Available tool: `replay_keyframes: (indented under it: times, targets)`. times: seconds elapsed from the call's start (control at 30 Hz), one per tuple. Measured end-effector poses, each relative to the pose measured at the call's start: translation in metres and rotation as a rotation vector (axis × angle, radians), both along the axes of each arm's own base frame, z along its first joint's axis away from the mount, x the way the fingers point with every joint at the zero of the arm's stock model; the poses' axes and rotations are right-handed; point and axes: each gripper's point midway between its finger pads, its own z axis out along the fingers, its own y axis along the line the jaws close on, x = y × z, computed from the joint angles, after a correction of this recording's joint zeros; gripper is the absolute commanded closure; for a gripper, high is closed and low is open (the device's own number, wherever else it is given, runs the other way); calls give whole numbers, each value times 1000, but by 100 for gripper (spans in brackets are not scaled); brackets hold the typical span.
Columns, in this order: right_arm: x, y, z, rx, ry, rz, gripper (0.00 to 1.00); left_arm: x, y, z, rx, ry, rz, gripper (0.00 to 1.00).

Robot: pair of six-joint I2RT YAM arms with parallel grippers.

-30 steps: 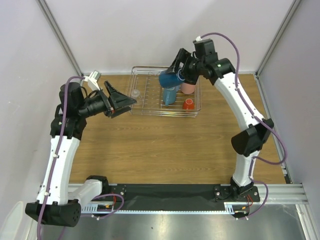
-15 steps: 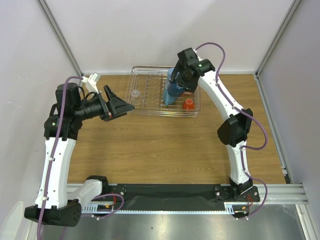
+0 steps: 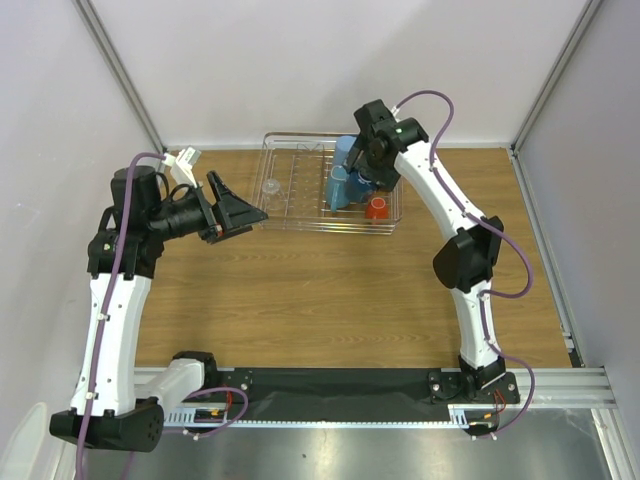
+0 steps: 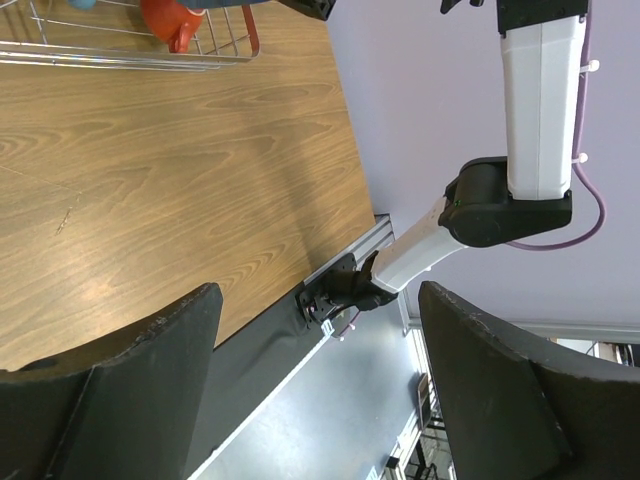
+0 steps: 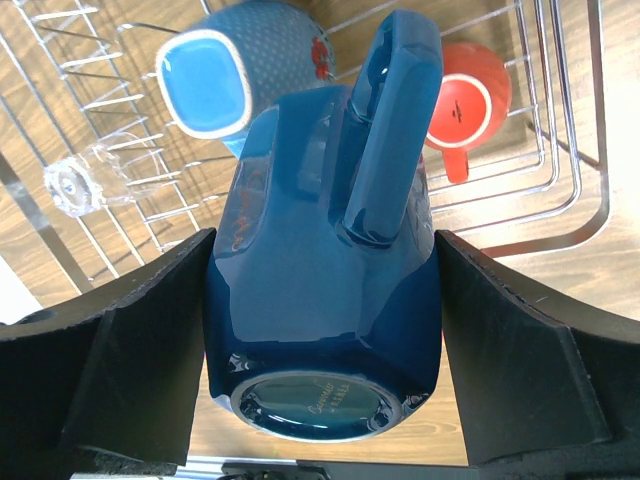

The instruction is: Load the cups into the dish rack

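Observation:
My right gripper (image 5: 322, 245) is shut on the dark blue mug (image 5: 320, 320), one finger against each side, base toward the camera and handle up. It holds the mug over the dish rack (image 3: 300, 226), whose wires (image 5: 570, 200) show below. In the rack are a light blue tumbler (image 5: 225, 80), a small orange cup (image 5: 465, 95) (image 3: 377, 208) and a clear glass (image 5: 72, 185) (image 3: 270, 186). The pink tumbler is hidden. My left gripper (image 3: 245, 212) hangs open and empty above the table, left of the rack, its jaws (image 4: 320, 300) wide apart.
The rack stands at the back of the wooden table (image 3: 330, 300), close to the rear wall. Metal corner posts (image 3: 120, 75) rise at both back corners. A black strip (image 3: 330, 385) runs along the near edge by the arm bases.
My right arm has moved down, bringing the dark blue mug low over the rack's right half. My left gripper has drawn back slightly, still open.

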Motion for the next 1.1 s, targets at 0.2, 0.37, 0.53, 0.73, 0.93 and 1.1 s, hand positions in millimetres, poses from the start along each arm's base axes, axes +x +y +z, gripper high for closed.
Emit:
replay_keyframes:
  times: [0.2,0.37,0.53,0.73,0.93,1.1]
  targets:
    - [-6,4,-6,-6,23,2,100,1,0,-1,-2,4,1,15]
    - [-6,4,-10,-7,31,-2,100,1,0,-4,-2,9,1,15]
    - [-3,5,-17,-5,42,-15,100,1,0,-4,-3,9,2,15]
    - [1,3,-28,4,61,-35,100,1,0,-4,-4,10,1,15]
    - [2,4,-44,7,91,-55,100,1,-1,-4,-5,9,-3,12]
    - [1,7,-59,9,126,-65,100,1,-1,-4,-5,8,-6,12]
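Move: The right hand already holds the dark blue mug upside down, above a free spot at the front of the dish rack, about 11 cm below and almost straight under. Level with that spot, the dotted light-blue mug stands about 5 cm ahead of the hand and 7 cm left; the red cup is roughly 4 cm ahead, 5 cm right, and the tall blue cup 15 cm ahead, 5 cm left. From the left hand the spot lies some 25 cm ahead, 27 cm right and far below. The right hand lowers the dark blue mug almost straight down by about 6 cm, slowly at first and then faster, towards the free front spot of the rack, beside the dotted light-blue mug and the red cup. As it sinks, the wrist tips the fingers about 5 degrees more steeply downward, and both fingers keep their hold on the mug's sides. ##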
